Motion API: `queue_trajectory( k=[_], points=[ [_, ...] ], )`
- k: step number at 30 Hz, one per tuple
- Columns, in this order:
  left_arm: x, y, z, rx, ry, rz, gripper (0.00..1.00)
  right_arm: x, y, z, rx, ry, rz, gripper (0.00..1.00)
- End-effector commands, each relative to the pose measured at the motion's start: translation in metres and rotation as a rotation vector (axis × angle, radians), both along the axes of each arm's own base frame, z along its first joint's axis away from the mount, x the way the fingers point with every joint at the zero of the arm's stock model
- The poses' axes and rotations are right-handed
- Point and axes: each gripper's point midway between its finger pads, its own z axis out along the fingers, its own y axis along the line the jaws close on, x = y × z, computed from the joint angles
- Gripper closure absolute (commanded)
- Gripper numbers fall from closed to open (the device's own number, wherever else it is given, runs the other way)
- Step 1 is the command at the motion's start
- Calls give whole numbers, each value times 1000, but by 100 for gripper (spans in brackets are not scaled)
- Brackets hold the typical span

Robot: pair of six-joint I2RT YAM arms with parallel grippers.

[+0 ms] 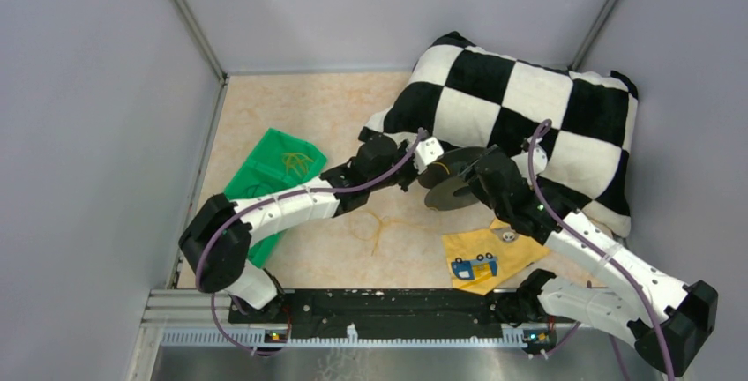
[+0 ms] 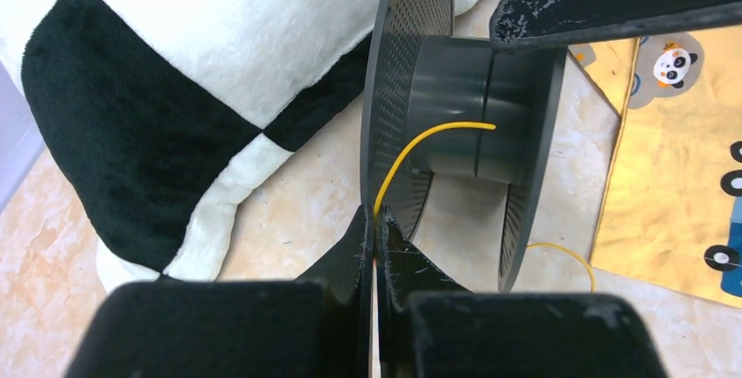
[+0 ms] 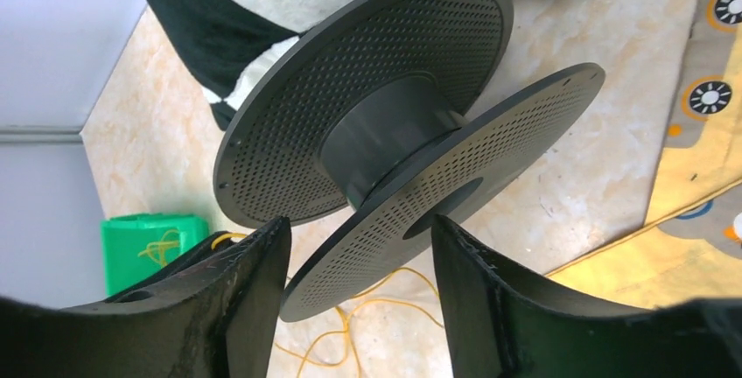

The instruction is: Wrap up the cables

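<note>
The cable is a thin yellow wire. It lies in loose loops (image 1: 375,227) on the table and runs up to the hub of a black perforated spool (image 1: 450,185). My left gripper (image 2: 374,220) is shut on the wire (image 2: 420,146) just below the spool's left flange (image 2: 411,37). My right gripper (image 3: 359,220) stands open, its fingers on either side of the near flange (image 3: 455,168) with gaps showing on both sides. More wire loops (image 3: 367,308) lie on the table under that flange. In the top view the right gripper (image 1: 467,178) sits at the spool's right side.
A black-and-white checkered pillow (image 1: 529,108) fills the back right, just behind the spool. A green tray (image 1: 273,165) with some yellow wire on it lies at the left. A yellow printed cloth (image 1: 489,257) lies near the front right. Grey walls enclose the table.
</note>
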Motion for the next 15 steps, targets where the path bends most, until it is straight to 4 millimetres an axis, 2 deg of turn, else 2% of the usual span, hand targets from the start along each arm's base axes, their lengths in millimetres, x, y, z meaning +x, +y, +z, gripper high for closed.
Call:
queue_trajectory(
  k=[1, 5, 9, 12, 13, 14, 15],
  points=[
    [-4, 4, 37, -93, -58, -3, 100, 5, 8, 8, 18, -33, 39, 46],
    [-19, 10, 36, -108, -24, -24, 100, 6, 17, 11, 32, -59, 90, 61],
    [-28, 21, 46, -208, -41, 27, 100, 10, 31, 20, 18, -79, 173, 82],
    [-32, 28, 46, -235, -29, 77, 100, 12, 35, 21, -20, -56, 200, 87],
    [-32, 30, 47, -229, -34, 106, 100, 12, 36, 20, -25, -51, 205, 90],
    [-33, 31, 50, -225, -44, 139, 100, 12, 37, 20, -23, -49, 208, 99],
    [-36, 32, 53, -231, -49, 163, 100, 13, 38, 20, -13, -50, 207, 100]
  ],
)
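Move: Between the two hands hangs or stands the tilted grey spool: its middle is about 3 cm ahead of the right hand, 4 cm to its left and 4 cm below. The yellow cloth lies some 12 cm back from the right hand and 5 cm to its right; the checkered pillow is about 12 cm ahead and 12 cm right of that hand. From the left hand, already gripping the yellow cable end, the spool is about 5 cm right, 1 cm back, 4 cm below. Closing from about two-thirds open to nearly shut, the right fingers pinch the rim of the spool's right-hand flange while that hand shifts some 2.5 cm left and swings about 10 degrees counter-clockwise. The left hand keeps its hold on the cable end and draws back and left, away from the right hand, by about 4.5 cm, rising slightly. ##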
